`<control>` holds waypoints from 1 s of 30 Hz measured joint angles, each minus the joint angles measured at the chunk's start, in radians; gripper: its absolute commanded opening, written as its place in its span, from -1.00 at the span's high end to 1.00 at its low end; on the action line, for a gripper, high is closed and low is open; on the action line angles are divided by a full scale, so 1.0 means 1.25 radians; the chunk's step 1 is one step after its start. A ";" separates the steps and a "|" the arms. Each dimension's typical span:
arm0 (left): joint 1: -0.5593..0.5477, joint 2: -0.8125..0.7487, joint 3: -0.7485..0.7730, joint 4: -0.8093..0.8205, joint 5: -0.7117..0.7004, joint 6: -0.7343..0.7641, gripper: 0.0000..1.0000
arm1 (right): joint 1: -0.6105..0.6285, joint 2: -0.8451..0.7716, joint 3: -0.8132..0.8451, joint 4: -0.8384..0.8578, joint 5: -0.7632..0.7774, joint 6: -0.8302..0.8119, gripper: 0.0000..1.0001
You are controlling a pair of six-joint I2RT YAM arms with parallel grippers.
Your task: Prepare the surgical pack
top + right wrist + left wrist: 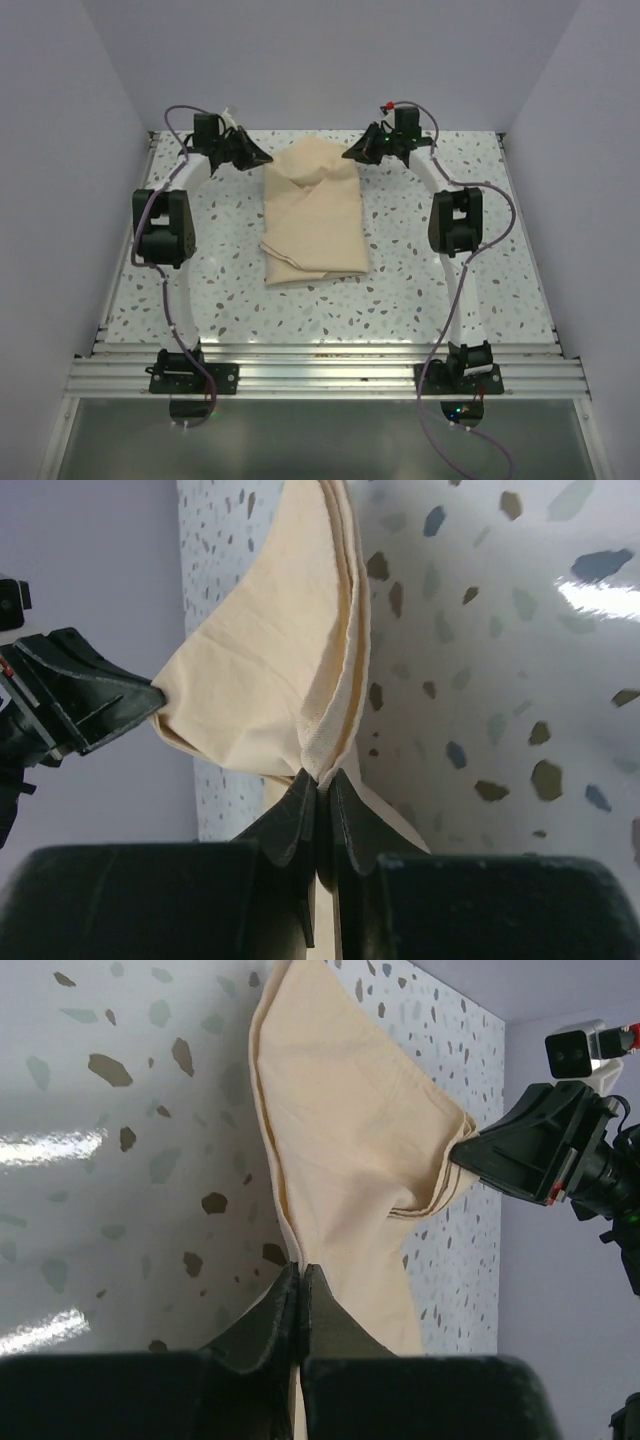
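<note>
The surgical pack is a tan cloth sheet folded into a long rectangle, lying mid-table and running from front to back. My left gripper is shut on its far left corner, and my right gripper is shut on its far right corner. In the left wrist view the pack's edge is pinched at the left gripper, with the right gripper's fingers clamped on the opposite corner. In the right wrist view bunched layers of the pack enter the right gripper.
The speckled tabletop surrounds the pack. Grey walls close in on the left, back and right. An aluminium rail carrying both arm bases runs along the near edge.
</note>
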 measured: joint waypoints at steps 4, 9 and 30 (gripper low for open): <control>-0.001 -0.115 -0.106 -0.012 0.009 0.027 1.00 | 0.001 -0.110 -0.092 -0.007 -0.032 0.001 1.00; -0.002 -0.254 -0.260 -0.017 0.016 0.047 1.00 | 0.002 -0.259 -0.253 -0.044 -0.056 -0.020 1.00; -0.049 -0.605 -0.692 -0.051 0.023 0.076 1.00 | 0.005 -0.584 -0.741 -0.180 -0.054 -0.181 0.98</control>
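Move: Both my hands already hold the far part of the cloth by its two sides, some 19 cm apart and 7 to 9 cm above the table. The cloth's near edge has its middle about 31 cm back and 12 cm right of my left hand, and 32 cm back and 7 cm left of my right. The flap's side corner lies roughly 18 cm back and 1 cm left of my left hand; the cloth's far tip is about 13 cm ahead and 11 cm right of it. I keep both pinches and swing the cloth's far part back over itself towards its near edge, my two hands travelling side by side about 23 cm. Each first climbs 6 or 7 cm, then sinks again to finish slightly higher than it began; my right wrist tips down and swings some 15 degrees. ##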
